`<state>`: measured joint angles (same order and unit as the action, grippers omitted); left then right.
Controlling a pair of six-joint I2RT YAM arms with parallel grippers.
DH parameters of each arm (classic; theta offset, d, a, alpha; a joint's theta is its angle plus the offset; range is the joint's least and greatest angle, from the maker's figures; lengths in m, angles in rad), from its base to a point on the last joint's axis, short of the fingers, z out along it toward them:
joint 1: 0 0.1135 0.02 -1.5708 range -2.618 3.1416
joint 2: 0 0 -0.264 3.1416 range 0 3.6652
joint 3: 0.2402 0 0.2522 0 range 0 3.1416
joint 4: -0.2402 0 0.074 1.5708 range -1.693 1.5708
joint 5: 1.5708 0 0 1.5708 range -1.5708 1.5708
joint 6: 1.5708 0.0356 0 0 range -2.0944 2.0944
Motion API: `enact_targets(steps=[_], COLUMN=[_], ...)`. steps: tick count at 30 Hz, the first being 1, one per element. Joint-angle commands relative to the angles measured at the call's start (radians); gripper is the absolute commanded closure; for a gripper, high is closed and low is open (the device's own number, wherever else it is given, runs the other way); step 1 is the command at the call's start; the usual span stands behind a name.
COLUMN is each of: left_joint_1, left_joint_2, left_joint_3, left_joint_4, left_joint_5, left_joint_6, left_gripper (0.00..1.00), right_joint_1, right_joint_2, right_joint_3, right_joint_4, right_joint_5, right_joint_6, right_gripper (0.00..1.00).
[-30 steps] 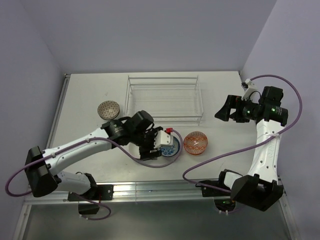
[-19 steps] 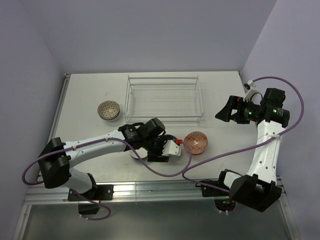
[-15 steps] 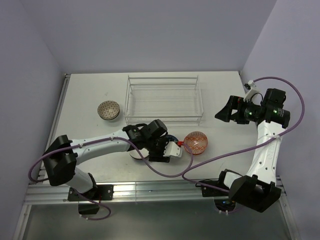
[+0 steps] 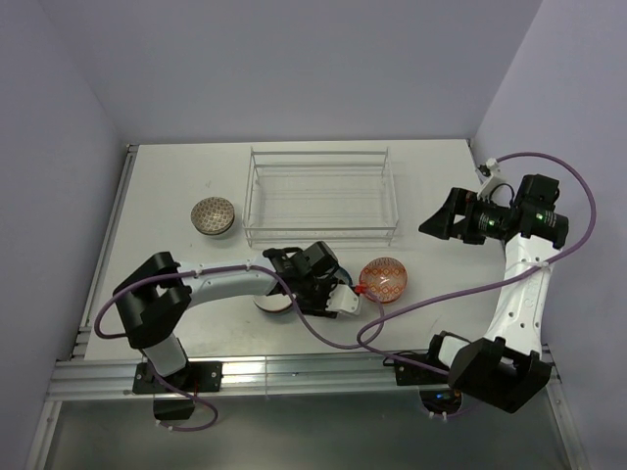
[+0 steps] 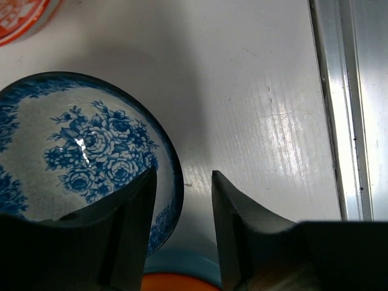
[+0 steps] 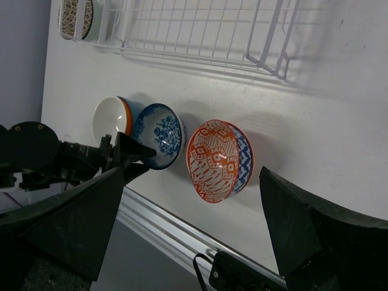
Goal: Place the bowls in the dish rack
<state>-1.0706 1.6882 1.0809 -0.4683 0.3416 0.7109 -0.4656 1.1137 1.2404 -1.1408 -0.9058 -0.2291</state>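
My left gripper straddles the near rim of the blue-and-white bowl: one finger over its inside, the other outside, with a gap still showing on both sides of the rim. From above, the left gripper hides most of that bowl. The white bowl lies just left of it, the orange-red bowl just right. A grey-brown bowl sits left of the dish rack, which holds nothing. My right gripper hangs wide open above the table's right side, holding nothing.
The aluminium rail at the table's near edge runs close to the right of the left fingers. A purple cable loops over the table in front of the bowls. In the right wrist view the rack lies beyond the three bowls.
The left arm has swung right and lowered its gripper onto the blue-and-white bowl, and the jaws have narrowed around its rim. The right arm has barely moved.
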Motion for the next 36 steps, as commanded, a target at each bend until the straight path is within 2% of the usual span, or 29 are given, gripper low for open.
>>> enact_targets(steps=[1, 8, 9, 12, 14, 22, 25, 30, 32, 33, 34, 36], left_joint_1=[-0.008, -0.012, -0.014, -0.022, -0.023, -0.04, -0.04, -0.037, -0.022, -0.012, -0.002, 0.043], left_joint_2=[0.036, 0.057, 0.05, 0.015, -0.007, -0.157, -0.232, -0.364, -0.398, -0.425, -0.438, -0.461], left_joint_3=[0.013, 0.01, 0.011, 0.016, 0.031, 0.123, 0.146, 0.189, 0.206, 0.214, 0.229, 0.246], left_joint_4=[0.028, 0.051, 0.048, 0.046, 0.039, -0.07, -0.081, -0.035, 0.0, 0.037, 0.054, 0.115], left_joint_5=[0.0, -0.006, -0.009, -0.012, -0.009, -0.004, -0.018, -0.073, -0.096, -0.098, -0.095, -0.098], left_joint_6=[0.03, 0.019, 0.021, 0.018, 0.012, -0.028, -0.054, -0.177, -0.226, -0.281, -0.307, -0.385], left_gripper=[0.55, 0.72, 0.79, 0.93, 0.97, 1.0, 1.0, 1.0, 1.0, 1.0, 1.0, 1.0], right_joint_1=[-0.008, -0.008, -0.008, -0.01, -0.01, -0.045, -0.061, -0.062, -0.061, -0.061, -0.059, -0.051], right_joint_2=[0.009, 0.031, 0.032, 0.026, 0.024, 0.055, 0.07, 0.061, 0.063, 0.063, 0.063, 0.075], right_joint_3=[0.017, 0.04, 0.047, 0.067, 0.09, 0.264, 0.316, 0.3, 0.28, 0.268, 0.239, 0.232], right_joint_4=[-0.014, -0.036, -0.037, -0.036, -0.033, -0.065, -0.031, 0.223, 0.407, 0.559, 0.638, 0.786], right_joint_5=[-0.036, -0.044, -0.044, -0.047, -0.065, -0.238, -0.297, -0.356, -0.386, -0.393, -0.4, -0.389], right_joint_6=[-0.018, -0.03, -0.032, -0.021, -0.015, 0.01, 0.071, 0.347, 0.532, 0.603, 0.74, 0.839], right_gripper=[0.0, 0.0, 0.0, 0.0, 0.0, 0.0, 0.01, 0.03, 0.04, 0.04, 0.02, 0.0])
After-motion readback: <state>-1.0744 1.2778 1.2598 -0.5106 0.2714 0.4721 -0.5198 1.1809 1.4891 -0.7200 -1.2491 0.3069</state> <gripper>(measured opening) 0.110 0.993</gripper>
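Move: The blue flowered bowl's middle lies about 5 cm ahead of the left hand, 3 cm to its right and some 2 cm lower, its near rim already between the open fingers. Left of this hand by 11 cm and 4 cm ahead is the white bowl stack; the orange bowl stands 17 cm to its right, 6 cm ahead. The dish rack's middle is roughly 27 cm straight ahead. From the right hand the blue bowl is about 25 cm left, 4 cm back and 22 cm below. Down a last 1.5 cm, then slightly forward and right, the left hand shuts its fingers on the blue bowl's near rim, one finger inside and one outside. It then lifts straight up about 20 cm, keeping the pinch and tilting almost 30 degrees so the fingers swing up towards the right. The right hand, open and empty, rises about 15 cm and 4 cm forward, tipping upward. ##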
